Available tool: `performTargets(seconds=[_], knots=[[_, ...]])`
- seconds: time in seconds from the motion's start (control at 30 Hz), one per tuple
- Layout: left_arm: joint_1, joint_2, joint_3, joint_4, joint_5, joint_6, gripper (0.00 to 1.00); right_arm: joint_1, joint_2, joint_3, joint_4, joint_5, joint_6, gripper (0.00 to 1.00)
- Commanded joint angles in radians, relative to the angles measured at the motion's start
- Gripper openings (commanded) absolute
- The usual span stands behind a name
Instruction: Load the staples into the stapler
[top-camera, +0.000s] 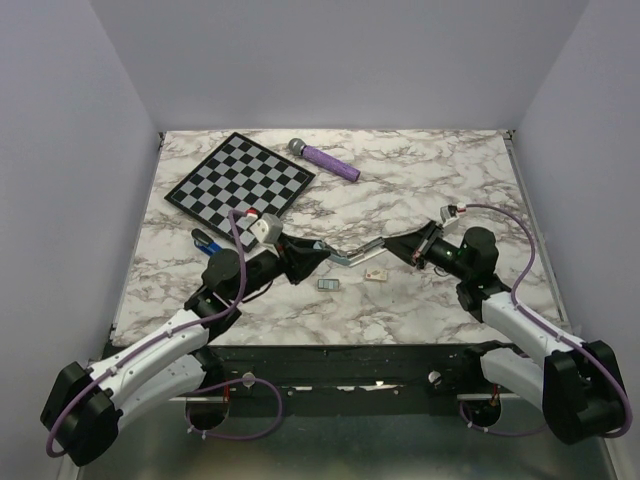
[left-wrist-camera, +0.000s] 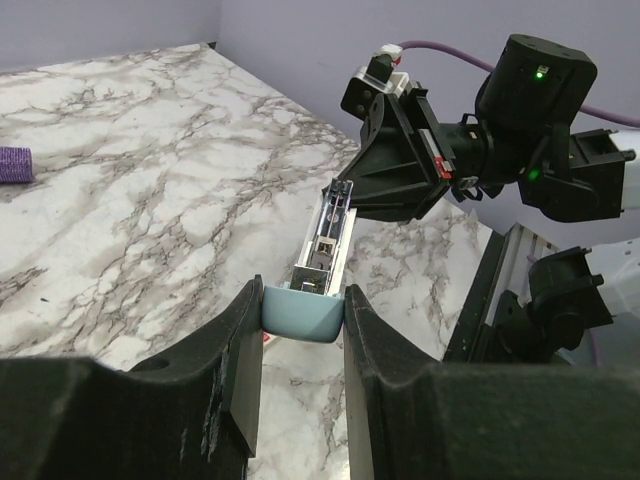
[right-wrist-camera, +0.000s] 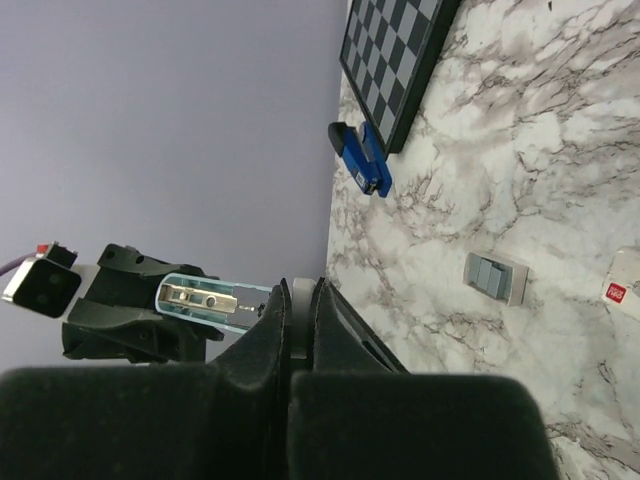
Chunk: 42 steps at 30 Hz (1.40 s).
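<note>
A dark blue tool (top-camera: 205, 241) (right-wrist-camera: 362, 160) lies on the table beside the chessboard, behind my left arm, and no gripper touches it. A small grey block of staples (top-camera: 328, 284) (right-wrist-camera: 495, 277) rests on the marble below the grippers. My left gripper (left-wrist-camera: 303, 300) (top-camera: 322, 255) is shut on the rounded end of the pale-blue stapler (left-wrist-camera: 300, 312) that carries an open metal rail (left-wrist-camera: 330, 235). It holds the stapler above the table. My right gripper (right-wrist-camera: 303, 295) (top-camera: 385, 245) is shut on the thin far end of that rail.
A small white box with a red label (top-camera: 377, 273) (right-wrist-camera: 625, 285) lies next to the staples. A chessboard (top-camera: 240, 180) and a purple microphone (top-camera: 325, 158) sit at the back. Walls close in the table on three sides.
</note>
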Motion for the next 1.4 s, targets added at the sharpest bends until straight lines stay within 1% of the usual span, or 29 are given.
performTargets(seconds=[0.0,0.1,0.17,0.2,0.27,0.3,0.37,0.4,0.5,0.53,0.57,0.6,0.63,0.67,0.7,0.73,0.77,0.83,0.93,0.97,1.0,1.03,1.1,1.13,1.17,1.2,1.27,1.33,1.37], knots=[[0.03,-0.106,-0.065,0.037,-0.288,-0.009,0.0,-0.012,-0.048,-0.041,0.098,0.011,0.027,0.01],[0.029,-0.121,-0.083,0.057,-0.273,-0.01,0.0,-0.012,-0.035,-0.017,0.105,-0.01,0.011,0.01],[0.029,-0.104,-0.072,0.053,-0.259,-0.004,0.0,-0.012,-0.029,-0.001,0.112,-0.041,-0.015,0.06],[0.029,-0.097,-0.065,0.051,-0.241,0.0,0.0,-0.012,-0.026,0.005,0.109,-0.047,-0.021,0.14],[0.029,-0.081,-0.039,0.038,-0.229,0.017,0.0,-0.012,-0.029,0.019,0.093,-0.056,-0.045,0.24],[0.03,-0.078,-0.025,0.025,-0.229,0.026,0.0,-0.012,-0.031,0.022,0.087,-0.056,-0.053,0.32],[0.029,-0.075,0.012,-0.016,-0.242,0.049,0.0,-0.012,-0.043,0.029,0.063,-0.058,-0.075,0.39],[0.029,-0.077,0.023,-0.031,-0.252,0.057,0.0,-0.013,-0.046,0.031,0.055,-0.056,-0.081,0.45],[0.03,-0.078,0.078,-0.136,-0.34,0.091,0.0,-0.012,-0.075,0.04,0.018,-0.044,-0.121,0.57],[0.03,-0.078,0.099,-0.162,-0.368,0.097,0.0,-0.012,-0.083,0.049,-0.02,-0.038,-0.139,0.59],[0.032,-0.077,0.107,-0.185,-0.411,0.103,0.0,-0.013,-0.092,0.06,-0.048,-0.035,-0.192,0.59],[0.033,-0.078,0.113,-0.221,-0.423,0.121,0.0,-0.013,-0.097,0.093,-0.083,-0.035,-0.223,0.6],[0.035,-0.078,0.127,-0.238,-0.431,0.129,0.0,-0.012,-0.098,0.114,-0.165,-0.038,-0.26,0.61],[0.036,-0.078,0.135,-0.264,-0.43,0.141,0.0,-0.012,-0.092,0.138,-0.216,-0.039,-0.351,0.61],[0.036,-0.077,0.142,-0.275,-0.428,0.166,0.0,-0.012,-0.086,0.197,-0.273,-0.041,-0.401,0.61],[0.036,-0.078,0.153,-0.284,-0.424,0.177,0.0,-0.012,-0.072,0.225,-0.383,-0.044,-0.45,0.61],[0.036,-0.081,0.158,-0.288,-0.416,0.189,0.0,-0.012,-0.065,0.253,-0.428,-0.047,-0.534,0.61],[0.036,-0.08,0.165,-0.283,-0.376,0.221,0.0,-0.012,-0.051,0.284,-0.486,-0.062,-0.587,0.61],[0.036,-0.061,0.188,-0.291,-0.298,0.247,0.0,-0.013,-0.057,0.285,-0.465,-0.094,-0.659,0.61],[0.036,-0.054,0.198,-0.292,-0.261,0.259,0.0,-0.012,-0.058,0.284,-0.461,-0.119,-0.709,0.61],[0.036,-0.048,0.205,-0.3,-0.241,0.264,0.0,-0.01,-0.06,0.285,-0.458,-0.128,-0.731,0.61],[0.036,-0.032,0.211,-0.303,-0.186,0.267,0.0,-0.01,-0.069,0.282,-0.444,-0.136,-0.754,0.62],[0.036,-0.018,0.234,-0.301,-0.134,0.278,0.0,-0.007,-0.084,0.27,-0.421,-0.176,-0.835,0.65],[0.036,-0.003,0.241,-0.303,-0.079,0.282,0.0,0.002,-0.098,0.269,-0.413,-0.183,-0.869,0.66],[0.036,0.008,0.26,-0.306,-0.057,0.29,0.0,0.01,-0.124,0.263,-0.413,-0.179,-0.928,0.66],[0.036,0.017,0.271,-0.32,-0.028,0.298,0.0,0.019,-0.138,0.258,-0.407,-0.174,-0.947,0.67],[0.036,0.044,0.308,-0.347,0.05,0.312,0.0,0.044,-0.173,0.238,-0.329,-0.214,-0.964,0.69],[0.036,0.072,0.328,-0.36,0.099,0.322,0.0,0.076,-0.186,0.221,-0.269,-0.248,-0.977,0.7],[0.038,0.078,0.343,-0.364,0.154,0.325,0.0,0.09,-0.192,0.221,-0.264,-0.278,-1.021,0.7]])
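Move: My left hand already grips the light-blue cover end of the open stapler; its middle lies about 6 cm to the right, 1 cm ahead and 3 cm lower. From my right hand, shut on the stapler's free end, that middle is roughly 7 cm left, 4 cm back and 3 cm up. On the table 16 cm below the right hand, the card box lies 1 cm ahead with no sideways offset; the staples are 11 cm left, 1 cm back. I ease both hands back about 1 cm, then open my right fingers wide, let go of the stapler's free end and rise some 5 cm, tipping the fingertips up about 40 degrees and finally drawing back. My left hand keeps its grip, lifts, swings the stapler forward and left, turning some 20 degrees counter-clockwise, then brings it partway back right. ##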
